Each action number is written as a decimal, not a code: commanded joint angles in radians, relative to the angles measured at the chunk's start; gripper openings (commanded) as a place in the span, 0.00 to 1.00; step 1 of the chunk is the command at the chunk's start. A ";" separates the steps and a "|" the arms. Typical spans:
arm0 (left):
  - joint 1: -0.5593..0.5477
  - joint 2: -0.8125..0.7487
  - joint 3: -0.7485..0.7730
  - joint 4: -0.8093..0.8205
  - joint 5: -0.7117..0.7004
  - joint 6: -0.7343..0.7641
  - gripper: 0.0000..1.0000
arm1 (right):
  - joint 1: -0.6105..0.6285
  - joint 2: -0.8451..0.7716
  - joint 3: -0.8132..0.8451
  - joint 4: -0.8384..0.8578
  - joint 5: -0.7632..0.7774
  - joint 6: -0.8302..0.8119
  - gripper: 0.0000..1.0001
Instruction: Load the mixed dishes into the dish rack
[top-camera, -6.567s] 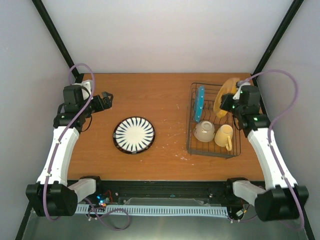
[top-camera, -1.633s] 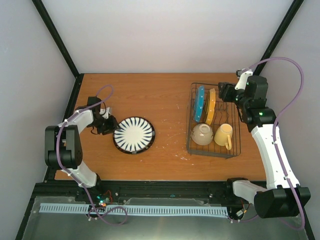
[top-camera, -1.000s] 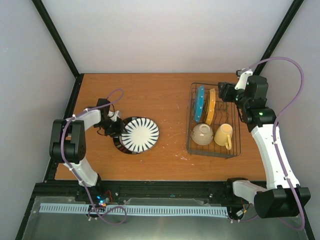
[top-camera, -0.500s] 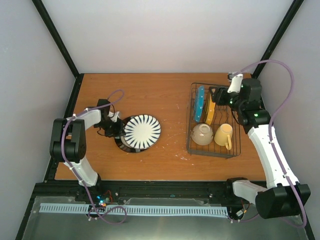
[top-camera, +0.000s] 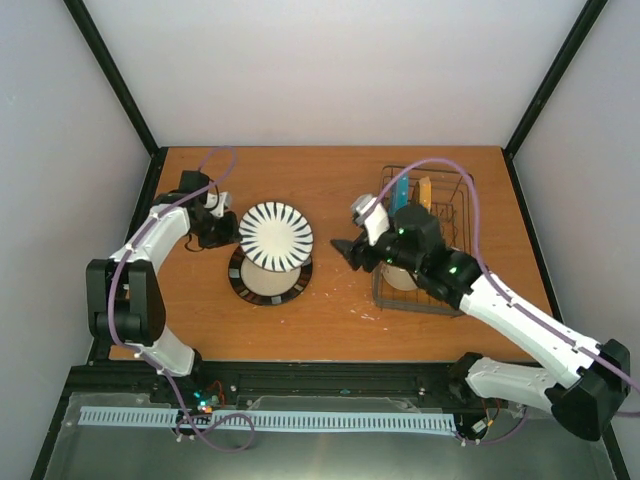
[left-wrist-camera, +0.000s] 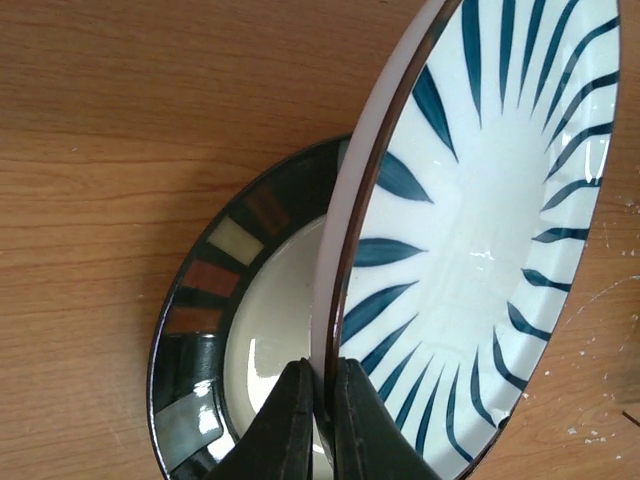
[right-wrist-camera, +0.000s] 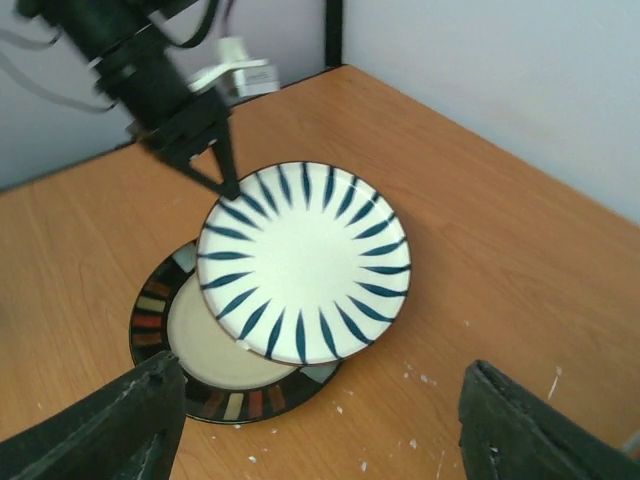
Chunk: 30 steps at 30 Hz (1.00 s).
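My left gripper (top-camera: 226, 231) (left-wrist-camera: 322, 388) is shut on the left rim of the white striped plate (top-camera: 276, 237) (left-wrist-camera: 480, 190), which hangs tilted above a second plate with a dark rim of coloured blocks (top-camera: 262, 290) (left-wrist-camera: 195, 330). My right gripper (top-camera: 348, 254) (right-wrist-camera: 320, 405) stands open to the right of the striped plate (right-wrist-camera: 300, 260), holding nothing. The dish rack (top-camera: 455, 205) is at the right, partly behind the right arm. The teal plate (top-camera: 400, 190) and the orange plate (top-camera: 425, 188) stand upright in it. A sliver of the cream bowl (top-camera: 398, 277) shows; the mug is hidden.
The dark-rimmed plate (right-wrist-camera: 160, 315) lies flat on the wooden table (top-camera: 330, 190). White specks dot the wood between the plates and the rack. Black frame posts (top-camera: 115, 75) rise at the back corners. The right arm (top-camera: 500, 305) reaches across the rack's front.
The left gripper closed on the striped plate's rim and lifted it, tilting it up off the dark-rimmed plate below. The right arm swung left from the rack towards the plates, jaws wide.
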 joint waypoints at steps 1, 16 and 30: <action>0.001 -0.037 0.049 -0.012 0.055 -0.017 0.01 | 0.201 0.025 -0.014 0.053 0.272 -0.199 0.75; 0.001 -0.080 0.048 -0.040 0.078 -0.021 0.01 | 0.627 0.484 -0.047 0.378 0.854 -0.554 0.76; 0.001 -0.121 0.063 -0.065 0.097 -0.010 0.01 | 0.625 0.747 0.059 0.545 0.889 -0.610 0.77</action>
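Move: My left hand already pinches the striped plate by its left rim, holding it clear of the stack; the plate's middle is about 8 cm to that hand's right, 1 cm ahead and 2 cm lower. From my right hand, the same middle lies some 20 cm left, 8 ahead and 19 below. The dark-rimmed plate rests on the table about 6 cm nearer the bases than the striped plate. The dish rack is roughly 17 cm right and 11 ahead of my right hand, some 25 below. I swing my right hand left and slightly back, then drop it towards the near right rim of the striped plate, about 16 cm left and as far down overall, edging forward at the end. The wrist rolls and turns some 55 degrees, so the wide-open fingers come up on either side of that rim. My left hand keeps its pinch, easing the plate about 2 cm up and slightly back. ##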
